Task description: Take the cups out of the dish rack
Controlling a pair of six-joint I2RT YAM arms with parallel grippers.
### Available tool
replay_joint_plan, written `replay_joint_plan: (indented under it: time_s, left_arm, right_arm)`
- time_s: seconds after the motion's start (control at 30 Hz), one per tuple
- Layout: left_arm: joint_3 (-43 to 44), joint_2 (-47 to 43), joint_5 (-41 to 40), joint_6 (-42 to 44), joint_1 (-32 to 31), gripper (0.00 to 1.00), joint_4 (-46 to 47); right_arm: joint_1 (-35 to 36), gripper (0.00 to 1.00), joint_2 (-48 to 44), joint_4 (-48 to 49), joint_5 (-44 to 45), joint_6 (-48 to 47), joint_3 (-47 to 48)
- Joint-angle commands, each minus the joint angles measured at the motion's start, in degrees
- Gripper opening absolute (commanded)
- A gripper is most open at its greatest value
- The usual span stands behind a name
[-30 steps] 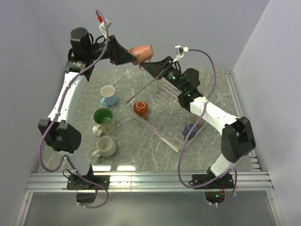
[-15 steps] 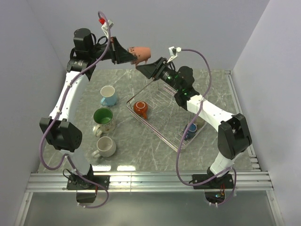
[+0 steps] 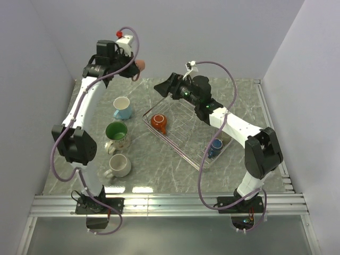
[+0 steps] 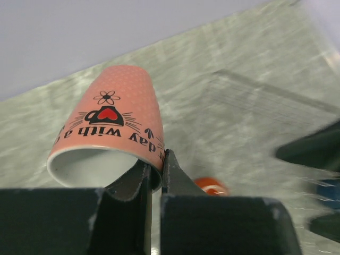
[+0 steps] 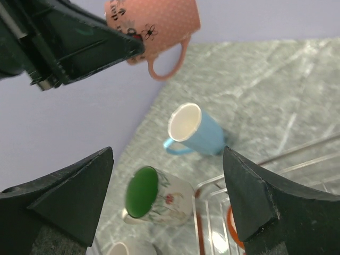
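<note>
A small pinkish-orange cup point(image 4: 106, 125) with black lettering hangs in the air, its rim pinched between the shut jaws of my left gripper point(image 4: 154, 171). From above, that cup point(image 3: 139, 65) is over the table's back left, at my left gripper point(image 3: 133, 68). My right gripper point(image 3: 161, 87) stands open and empty over the back corner of the dish rack point(image 3: 183, 149), apart from the cup point(image 5: 154, 21); its fingers point(image 5: 79, 196) are spread wide. An orange-red cup point(image 3: 158, 122) and a dark blue cup point(image 3: 215, 145) are in the rack.
Three cups stand on the table left of the rack: light blue point(image 3: 122, 108), cream floral with green inside point(image 3: 117, 133), and white point(image 3: 119, 165). The back wall is close behind both grippers. A metal rail point(image 3: 170, 204) runs along the near edge.
The pinkish-orange cup passed from hand to hand: my left gripper shut on its rim, my right gripper opened and let go. The left arm carried it leftward; the right drew back.
</note>
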Motion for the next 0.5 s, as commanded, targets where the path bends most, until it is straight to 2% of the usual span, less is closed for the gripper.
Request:
replay_joint_plan:
  time_s: [0.0,0.2,0.47]
  left_arm:
    - [6.7,3.5,-12.0,13.3,-3.6,0.00,-4.7]
    - [14.8,13.9,-20.5,22.7,-7.3,0.00,-11.8]
    - [14.9,20.5,-24.3,29.3,-9.7,0.00,-15.4]
  right_arm:
    - [0.2,0.90,-0.1,-2.1,1.5,-3.2,2.0]
    - [0.1,0.90,-2.0,-4.5,2.0,-6.8,1.1]
    - [0.1,0.90,-5.3,-5.5,2.9,-10.0,-1.8]
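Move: The pink cup is already in the left fingers; the open table beside the rack that it is heading for lies about 30 cm below that hand and some 5 cm ahead. From the left hand, the blue cup stands about 8 cm left and 2 cm ahead, and the orange cup 13 cm right and 6 cm back, both some 28 cm lower. The orange cup lies about 25 cm below the right hand, 2 cm ahead and 4 cm left. The pink cup, still pinched at its rim, is carried down by the left hand about 16 cm, speeding up after a slight forward drift, towards the open table between the blue cup and the rack. Meanwhile the fingers tip some 35 degrees to point more steeply down. The empty right hand, kept wide open, sinks only 2 to 3 cm over the rack, towards the orange cup. ##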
